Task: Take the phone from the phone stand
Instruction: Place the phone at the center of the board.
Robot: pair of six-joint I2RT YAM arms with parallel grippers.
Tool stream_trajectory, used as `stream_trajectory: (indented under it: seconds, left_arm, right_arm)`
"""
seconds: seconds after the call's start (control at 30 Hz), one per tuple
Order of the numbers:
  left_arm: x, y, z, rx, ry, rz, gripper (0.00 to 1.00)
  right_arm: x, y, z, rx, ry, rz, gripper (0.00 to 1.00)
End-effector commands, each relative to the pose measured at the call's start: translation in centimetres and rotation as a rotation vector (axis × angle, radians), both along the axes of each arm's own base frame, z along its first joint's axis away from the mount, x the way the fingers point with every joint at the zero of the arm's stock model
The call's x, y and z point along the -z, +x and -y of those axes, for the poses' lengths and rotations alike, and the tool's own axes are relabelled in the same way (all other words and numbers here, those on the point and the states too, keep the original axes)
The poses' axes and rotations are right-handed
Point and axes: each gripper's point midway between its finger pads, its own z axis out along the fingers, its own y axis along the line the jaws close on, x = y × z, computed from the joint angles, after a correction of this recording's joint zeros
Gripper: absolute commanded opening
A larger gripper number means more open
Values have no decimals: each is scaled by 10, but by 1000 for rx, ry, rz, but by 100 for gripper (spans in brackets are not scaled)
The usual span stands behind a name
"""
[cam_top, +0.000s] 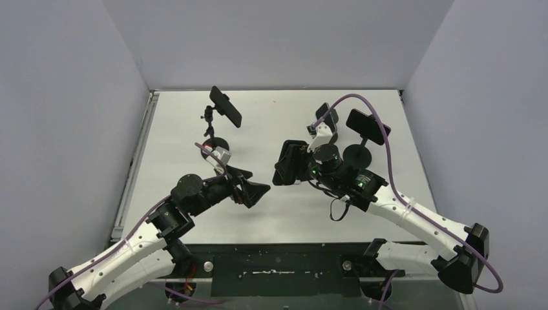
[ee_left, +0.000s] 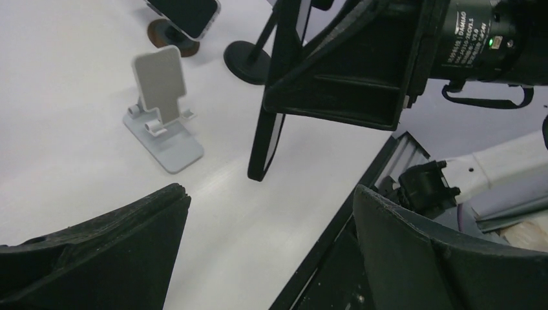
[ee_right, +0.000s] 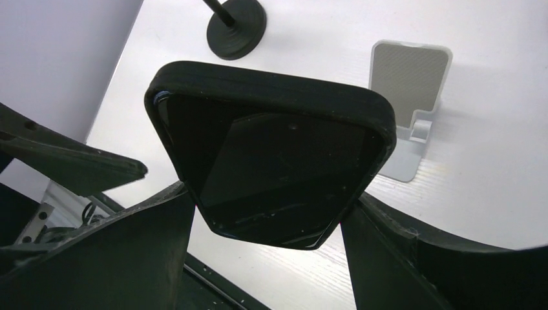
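Observation:
A phone (ee_right: 271, 161) in a black case sits between my right gripper's (ee_right: 271, 210) two fingers, which are shut on its side edges. From above, this phone (cam_top: 286, 165) hangs over the middle of the table, apart from every stand, with the right gripper (cam_top: 292, 165) around it. An empty white phone stand (ee_right: 407, 97) stands on the table just behind it. My left gripper (cam_top: 255, 190) is open and empty, a short way left of the held phone (ee_left: 266, 129). The left wrist view shows that phone edge-on above the left gripper (ee_left: 271, 213).
A black pole stand on a round base (cam_top: 216, 145) carries another phone (cam_top: 225, 106) at the back left. At the back right are a second pole stand with a phone (cam_top: 367, 126) and one more phone (ee_left: 184, 13) on a round brown base.

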Motion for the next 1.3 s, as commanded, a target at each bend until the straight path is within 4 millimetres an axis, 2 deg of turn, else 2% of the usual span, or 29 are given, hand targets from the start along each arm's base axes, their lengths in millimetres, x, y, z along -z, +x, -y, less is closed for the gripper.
stream_trajectory:
  seconds: [0.0, 0.17, 0.43, 0.57, 0.7, 1.0, 1.27]
  left_arm:
    - [-20, -17, 17, 105, -41, 43, 97]
    - [-8, -16, 24, 116, 67, 66, 97]
    - [10, -3, 23, 82, 174, 77, 85]
    - [12, 1, 24, 80, 201, 105, 82]
    - [12, -1, 29, 121, 214, 141, 74]
    - [7, 5, 33, 103, 196, 154, 64]
    - [2, 13, 38, 84, 189, 159, 46]
  right_arm:
    - [-40, 2, -22, -21, 192, 52, 68]
    - [-40, 0, -31, -34, 233, 18, 69]
    - [-42, -6, -40, -81, 250, -6, 68]
    - [-45, -11, -46, -122, 261, -17, 68]
    - [-46, -16, -51, -161, 265, -22, 68]
    - [-49, -19, -53, -163, 311, -32, 68]
    - [-59, -18, -56, -163, 335, -28, 68]
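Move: The phone is already clear of the phone stand, pinched in my right hand. From my left hand its middle is about 5 cm ahead, 9 cm to the right and roughly level, 1 cm lower. From my right hand, my left hand's open fingers are some 5 cm back, 9 cm left and 1 cm higher; the phone stand is about 10 cm ahead, 2 cm right and 15 cm below; the black round stand is 14 cm ahead, 22 cm right and 14 cm below. I sink my left hand about 5 cm and ease it 3 cm right, after a short dip backward, tipping its fingertips down some 15 degrees. I draw its fingers to about half open around the phone's lower end, not yet shut on it. My right hand keeps its grip and carries the phone about 4 cm left and 2 cm back to meet them, turning counter-clockwise. ##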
